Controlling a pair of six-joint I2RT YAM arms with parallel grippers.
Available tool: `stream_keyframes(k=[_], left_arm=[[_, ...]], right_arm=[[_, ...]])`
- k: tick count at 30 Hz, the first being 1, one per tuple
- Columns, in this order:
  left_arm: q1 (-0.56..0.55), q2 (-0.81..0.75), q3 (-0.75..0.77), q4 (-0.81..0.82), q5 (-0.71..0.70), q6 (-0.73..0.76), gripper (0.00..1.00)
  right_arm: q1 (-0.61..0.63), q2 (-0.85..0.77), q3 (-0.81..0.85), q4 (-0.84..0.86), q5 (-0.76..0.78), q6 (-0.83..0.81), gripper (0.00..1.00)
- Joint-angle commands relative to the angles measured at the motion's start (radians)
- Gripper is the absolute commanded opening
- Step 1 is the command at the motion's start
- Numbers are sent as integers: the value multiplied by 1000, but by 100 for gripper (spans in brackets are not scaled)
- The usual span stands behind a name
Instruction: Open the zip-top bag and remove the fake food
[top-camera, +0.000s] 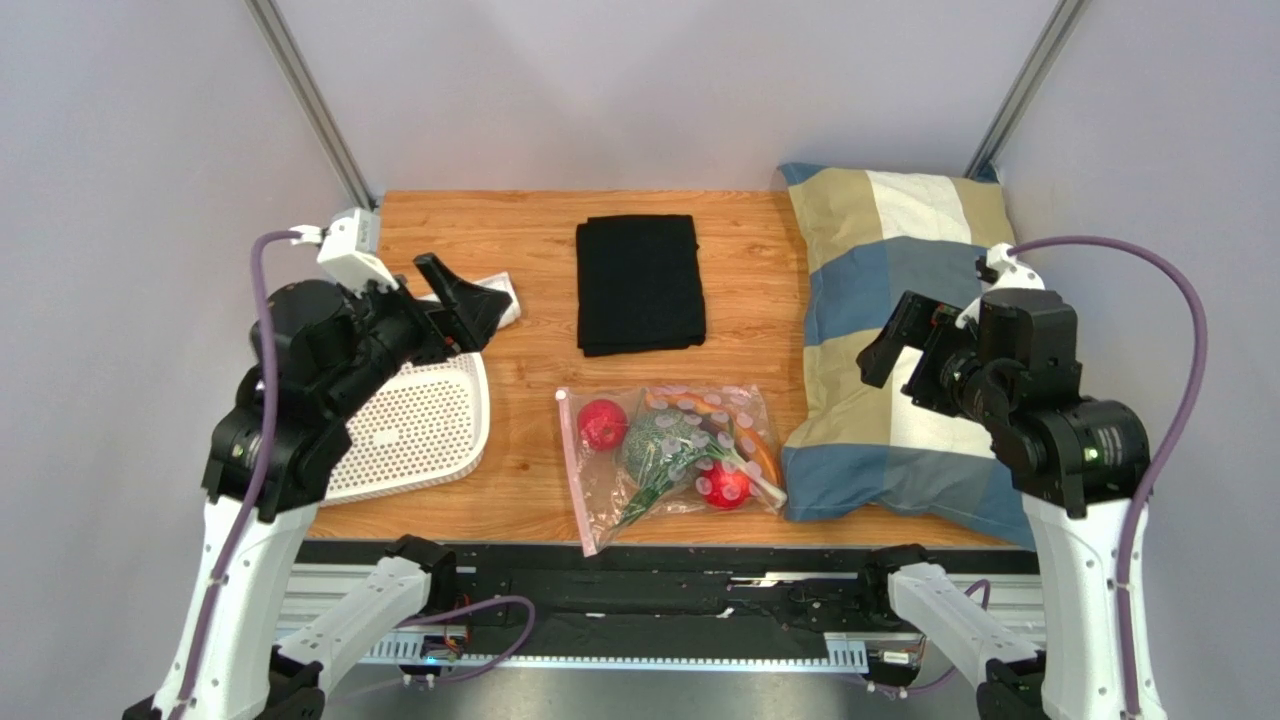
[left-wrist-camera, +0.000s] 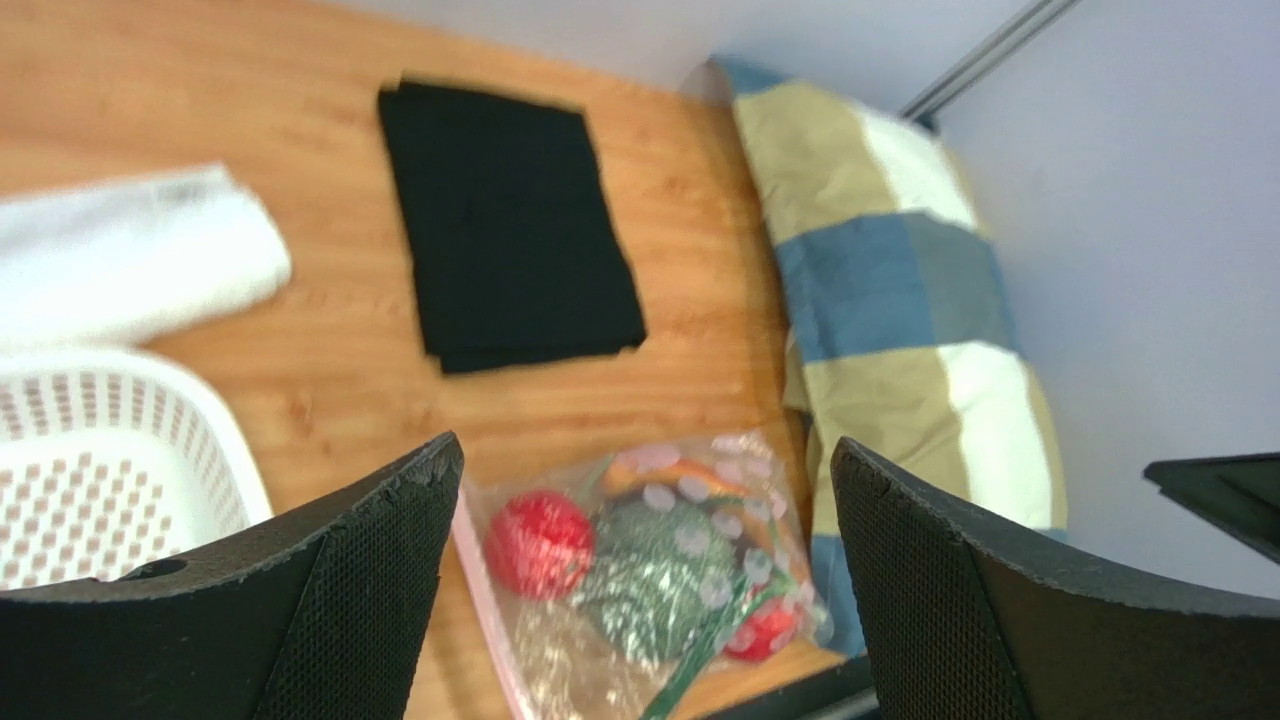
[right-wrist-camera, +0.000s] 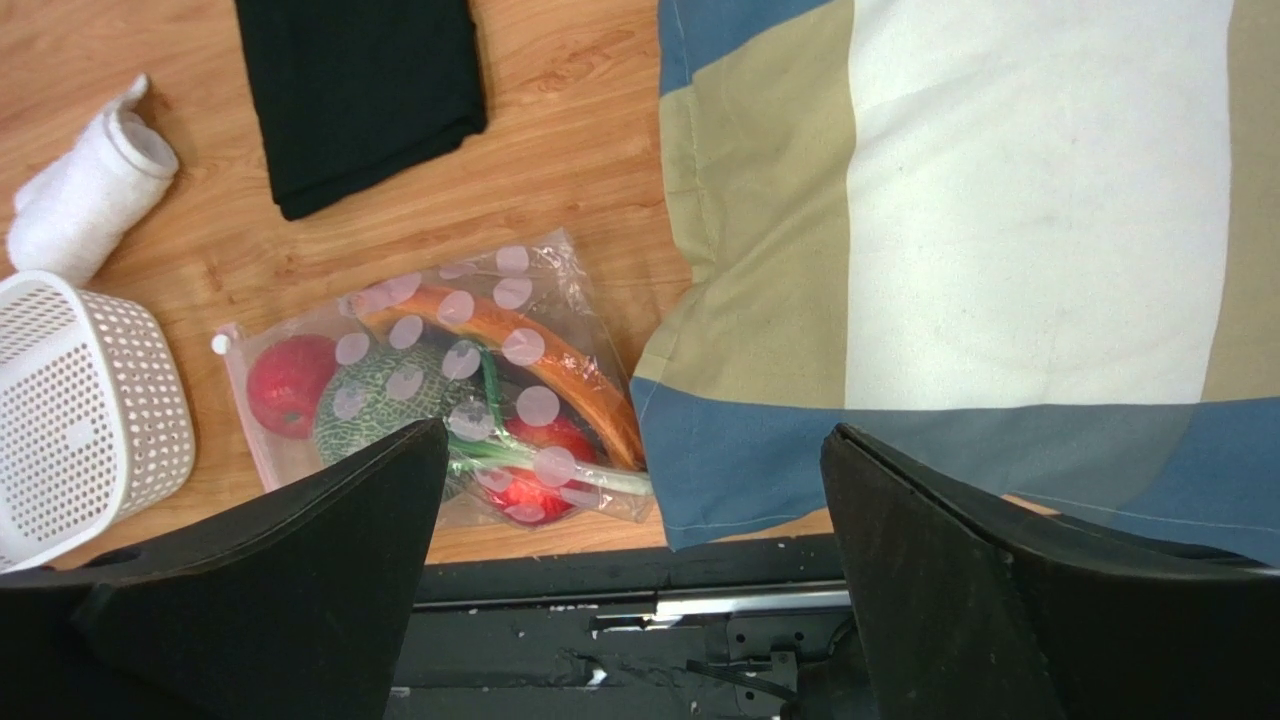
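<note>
The zip-top bag lies flat near the table's front edge, its pinkish zip strip along its left side. It looks closed. Inside are a red fruit, a green leafy bunch, a second red fruit and an orange piece. My left gripper is open and empty, held high above the basket, left of the bag. My right gripper is open and empty, raised over the pillow, right of the bag.
A white perforated basket sits left of the bag. A rolled white towel lies behind it. A folded black cloth lies at the back middle. A checked pillow fills the right side, touching the bag's right edge.
</note>
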Motion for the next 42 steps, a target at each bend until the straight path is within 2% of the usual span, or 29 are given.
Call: stream_keyframes(k=[1,4,8,13,14,15,17,24,27,32,33,37,39,42], left_arm=[[30,156,-62,-195,124,-50,94],[56,218,-224,-89,289,-37,85],[66,238,-464,171,320,-93,85],[64,311,-579,313,401,-126,84],[66,325,-622,383,420,-135,84],[66,339,-645,421,440,-170,78],[59,371,-688,497,468,-199,74],[41,411,-714,494,359,-198,68],[38,431,-745,569,375,-199,69],[24,525,-771,658,417,-225,59],[24,531,-774,667,415,-227,54],[24,516,-805,751,414,-239,51],[23,525,-805,784,419,-230,46],[24,563,-802,792,415,-216,43]], right_arm=[[-5,41,17,-21,-19,7,100],[-6,47,19,0,-131,-14,100],[-6,33,14,41,-224,-48,100],[-5,24,-13,69,-327,-56,100],[-5,23,-19,72,-338,-54,100],[-5,19,-32,80,-355,-51,100],[-6,12,-44,86,-372,-46,100],[-5,-13,-67,120,-405,-33,100],[-5,-16,-76,123,-407,-28,100],[-6,-20,-93,137,-421,-14,100],[-5,-20,-95,138,-421,-13,100],[-5,-19,-95,138,-427,-13,100],[-5,-16,-99,143,-435,-8,100],[-6,-17,-110,150,-445,3,100]])
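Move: Below and slightly ahead of the left hand lies the zip slider on the bag's corner: about 5 cm forward, 7 cm right and some 35 cm down. The red tomato inside the bag is 4 cm nearer the robot and 5 cm farther right than the slider; the white basket's middle is 24 cm left of the slider and 2 cm nearer. From the right hand, the slider is roughly 37 cm left, 9 cm ahead and 28 cm below. Dropping fast, the left hand sinks some 33 cm, most of it early, then eases right (8 cm) and forward (4 cm) to the bag's slider corner, fingers tipping down by about 40 degrees and narrowing to under half open astride the zip edge. Meanwhile the right hand, wide open, swings left towards the bag and turns counter-clockwise. ##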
